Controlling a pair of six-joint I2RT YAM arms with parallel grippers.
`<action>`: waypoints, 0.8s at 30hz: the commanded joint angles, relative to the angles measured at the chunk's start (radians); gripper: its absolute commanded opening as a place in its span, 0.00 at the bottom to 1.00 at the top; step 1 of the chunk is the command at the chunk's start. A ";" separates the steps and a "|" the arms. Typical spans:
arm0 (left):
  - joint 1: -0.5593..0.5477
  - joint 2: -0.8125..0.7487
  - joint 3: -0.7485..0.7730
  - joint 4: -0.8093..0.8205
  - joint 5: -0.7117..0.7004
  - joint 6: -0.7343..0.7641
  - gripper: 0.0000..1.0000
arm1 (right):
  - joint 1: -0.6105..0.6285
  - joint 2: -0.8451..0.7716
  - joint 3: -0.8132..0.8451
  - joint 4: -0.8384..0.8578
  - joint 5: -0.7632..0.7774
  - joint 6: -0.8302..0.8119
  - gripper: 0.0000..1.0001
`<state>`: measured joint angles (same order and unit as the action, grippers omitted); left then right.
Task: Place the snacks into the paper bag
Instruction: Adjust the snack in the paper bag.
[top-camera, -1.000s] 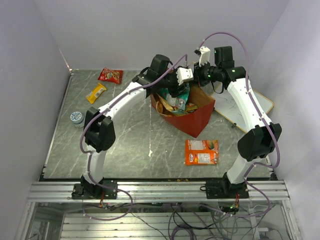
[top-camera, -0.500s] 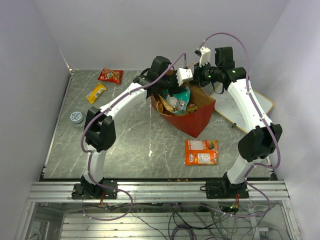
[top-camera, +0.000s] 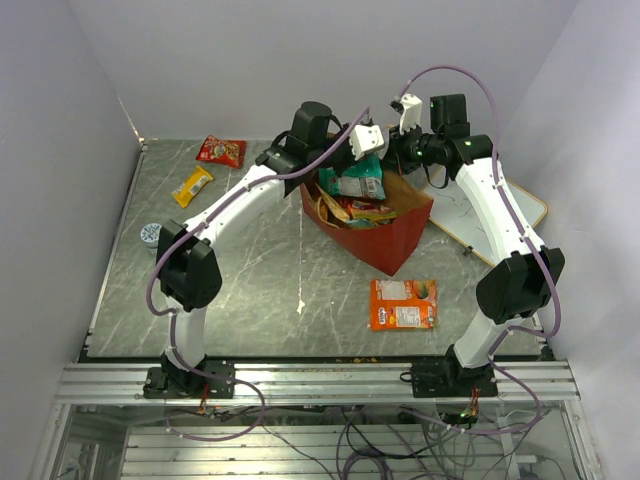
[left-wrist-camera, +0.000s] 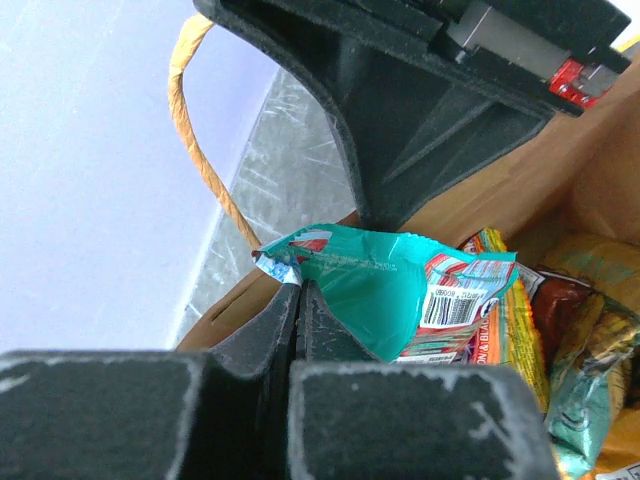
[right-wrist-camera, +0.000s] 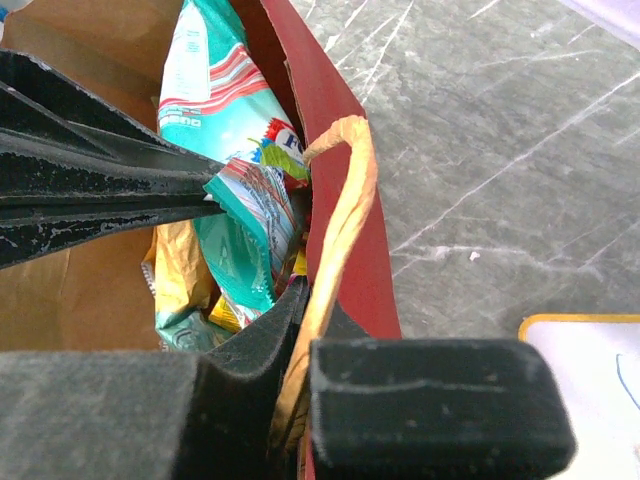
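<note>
The red paper bag (top-camera: 395, 240) stands at the table's middle with several snacks inside. Above its open mouth my left gripper (top-camera: 350, 168) is shut on the corner of a teal packet (top-camera: 358, 182). In the left wrist view the closed tips (left-wrist-camera: 298, 285) pinch the crimped edge of the teal packet (left-wrist-camera: 380, 290), which hangs over orange and gold packs. My right gripper (top-camera: 398, 150) is shut on the bag's tan handle (right-wrist-camera: 340, 210) at the far rim, its tips (right-wrist-camera: 310, 290) against the red wall (right-wrist-camera: 345, 120). The teal packet (right-wrist-camera: 225, 110) also shows in the right wrist view.
An orange flat pack (top-camera: 403, 303) lies in front of the bag. At the back left lie a small red packet (top-camera: 221, 151) and a yellow packet (top-camera: 192, 185). A round tin (top-camera: 150, 234) sits at the left edge and a white board (top-camera: 495, 205) at the right.
My left gripper has shut on the teal packet and raised it a little above the bag's mouth. Its elbow swung left. The right arm kept its hold on the handle.
</note>
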<state>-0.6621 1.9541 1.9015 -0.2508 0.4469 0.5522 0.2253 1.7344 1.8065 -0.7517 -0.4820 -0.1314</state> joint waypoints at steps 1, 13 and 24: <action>-0.001 -0.015 0.010 0.091 -0.028 0.093 0.07 | -0.004 -0.013 0.023 -0.008 -0.003 0.000 0.00; -0.002 -0.064 -0.125 -0.006 0.059 0.222 0.07 | -0.010 -0.008 0.042 -0.013 0.000 -0.002 0.00; -0.002 -0.156 -0.241 -0.148 0.129 0.267 0.09 | -0.009 0.043 0.077 -0.025 -0.021 0.001 0.00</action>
<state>-0.6621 1.8393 1.6718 -0.3420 0.5133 0.8051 0.2218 1.7538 1.8477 -0.7673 -0.4892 -0.1314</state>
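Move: The left hand pinches the teal snack by its edge at the paper bag's mouth, the packet's middle some 3 cm back, 4 cm left and 5 cm below. The snacks in the bag lie about 5 cm back, 3 cm left and 16 cm below; the gold packet, roughly 7 cm back, 7 cm left and 14 cm below. The rim held by the right hand is level ahead, 4 cm right and 2 cm lower. From the right hand, the snacks in the bag are about 5 cm back, 7 cm left and 13 cm below. Still pinching the teal snack, the left hand hovers almost in place beside the far rim, then dips about 6 cm down into the bag towards the other snacks while drawing some 4 cm back and a little left, its fingers tipping about 10 degrees farther down and turning slightly clockwise, with the last bit easing up by a centimetre. The right hand stays put and keeps its closed grip on the bag's rim and handle, holding the mouth open. ##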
